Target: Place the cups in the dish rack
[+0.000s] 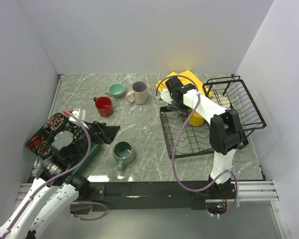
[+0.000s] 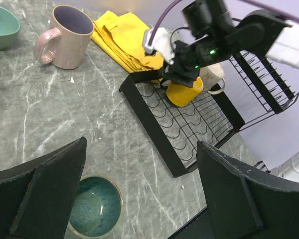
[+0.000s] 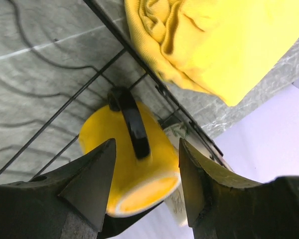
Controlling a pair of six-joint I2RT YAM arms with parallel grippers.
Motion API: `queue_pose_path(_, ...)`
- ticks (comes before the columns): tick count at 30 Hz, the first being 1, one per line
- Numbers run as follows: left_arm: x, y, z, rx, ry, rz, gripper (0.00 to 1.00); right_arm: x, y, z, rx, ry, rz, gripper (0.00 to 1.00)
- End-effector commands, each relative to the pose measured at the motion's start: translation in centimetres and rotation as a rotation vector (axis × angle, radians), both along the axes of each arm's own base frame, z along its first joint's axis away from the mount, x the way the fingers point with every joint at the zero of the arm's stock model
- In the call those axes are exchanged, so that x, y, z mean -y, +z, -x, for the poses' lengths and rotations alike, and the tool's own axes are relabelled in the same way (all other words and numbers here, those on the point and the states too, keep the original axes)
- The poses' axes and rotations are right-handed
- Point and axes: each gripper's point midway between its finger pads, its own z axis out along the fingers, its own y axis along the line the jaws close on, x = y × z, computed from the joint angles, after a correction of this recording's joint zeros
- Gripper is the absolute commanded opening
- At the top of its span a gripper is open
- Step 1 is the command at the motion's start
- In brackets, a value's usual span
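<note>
A yellow mug (image 3: 162, 164) with a black handle lies on its side on the flat part of the black wire dish rack (image 1: 189, 143), beside a cream mug (image 2: 213, 78). My right gripper (image 3: 147, 144) is open, one finger on either side of the handle, with gaps showing. On the table stand the grey-teal mug (image 1: 123, 153), the red mug (image 1: 104, 106), the beige-pink mug (image 1: 139, 92) and the small teal cup (image 1: 116, 89). My left gripper (image 2: 139, 189) hangs wide open and empty above the table, just left of the grey-teal mug (image 2: 94, 206).
A folded yellow cloth (image 1: 189, 79) lies behind the rack's far left corner. The raised wire basket (image 1: 239, 99) is on the rack's right side. A dark green compartmented tray (image 1: 45, 137) sits at the left edge, near my left arm.
</note>
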Motion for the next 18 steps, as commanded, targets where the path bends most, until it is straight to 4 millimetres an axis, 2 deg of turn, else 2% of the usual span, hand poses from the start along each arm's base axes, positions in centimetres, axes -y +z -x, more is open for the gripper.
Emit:
queue_pose_path(1, 0.1, 1.0, 0.2, 0.029, -0.012, 0.014, 0.96, -2.9, 6.9, 1.3, 0.090, 0.014, -0.231, 0.59)
queue_pose_path(4, 0.1, 1.2, 0.3, 0.028, -0.013, 0.023, 0.96, -3.9, 6.1, 3.2, 0.044, 0.017, -0.322, 0.56)
queue_pose_path(5, 0.1, 1.3, 0.4, 0.029, -0.016, 0.030, 0.96, -3.9, 5.7, 3.5, 0.035, 0.013, -0.329, 0.52)
queue_pose_path(6, 0.1, 1.3, 0.4, 0.029, -0.016, 0.030, 0.96, -3.5, 4.3, 4.3, 0.005, -0.001, -0.317, 0.47)
queue_pose_path(7, 0.1, 1.4, 0.6, 0.030, -0.017, 0.034, 0.96, -3.3, 3.7, 4.4, 0.005, -0.019, -0.320, 0.43)
queue_pose_path(8, 0.0, 1.5, 0.7, 0.032, -0.017, 0.036, 0.96, -2.8, 3.0, 4.5, 0.005, -0.039, -0.296, 0.35)
queue_pose_path(9, 0.0, 1.4, 0.7, 0.028, -0.017, 0.035, 0.96, -2.1, 1.6, 4.9, -0.020, -0.066, -0.274, 0.31)
queue_pose_path(11, -0.1, 1.6, 0.8, 0.029, -0.017, 0.038, 0.96, -1.2, 0.9, 4.5, 0.005, -0.125, -0.247, 0.25)
queue_pose_path(12, -0.1, 1.5, 0.9, 0.025, -0.017, 0.037, 0.96, -0.6, 0.0, 4.6, -0.003, -0.155, -0.227, 0.24)
queue_pose_path(18, -0.4, 1.1, 1.3, 0.019, -0.014, 0.040, 0.96, 1.7, -2.7, 4.7, 0.009, -0.211, -0.117, 0.23)
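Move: The yellow cup lies tipped in the rack, already loose, just under the right hand's open fingers: about 4 cm below the hand point, 2 cm to its right and 1 cm back. From that hand the white mug is some 11 cm to the right and 3 cm ahead, and the yellow towel about 14 cm ahead and 3 cm left, 8 cm lower. From the idle left hand the cup is some 20 cm ahead, 40 cm right and 21 cm lower. The yellow cup is left free as the right hand lifts about 6 cm clear of it, easing back and a little left, rolling some 15 degrees left side up. Still drawing back, nearly 6 cm in all, it swings right again and plunges about 8 cm, the fingers closing from half open to nearly shut and empty, their tips ending close by the cup's near side; contact there can't be made out. ##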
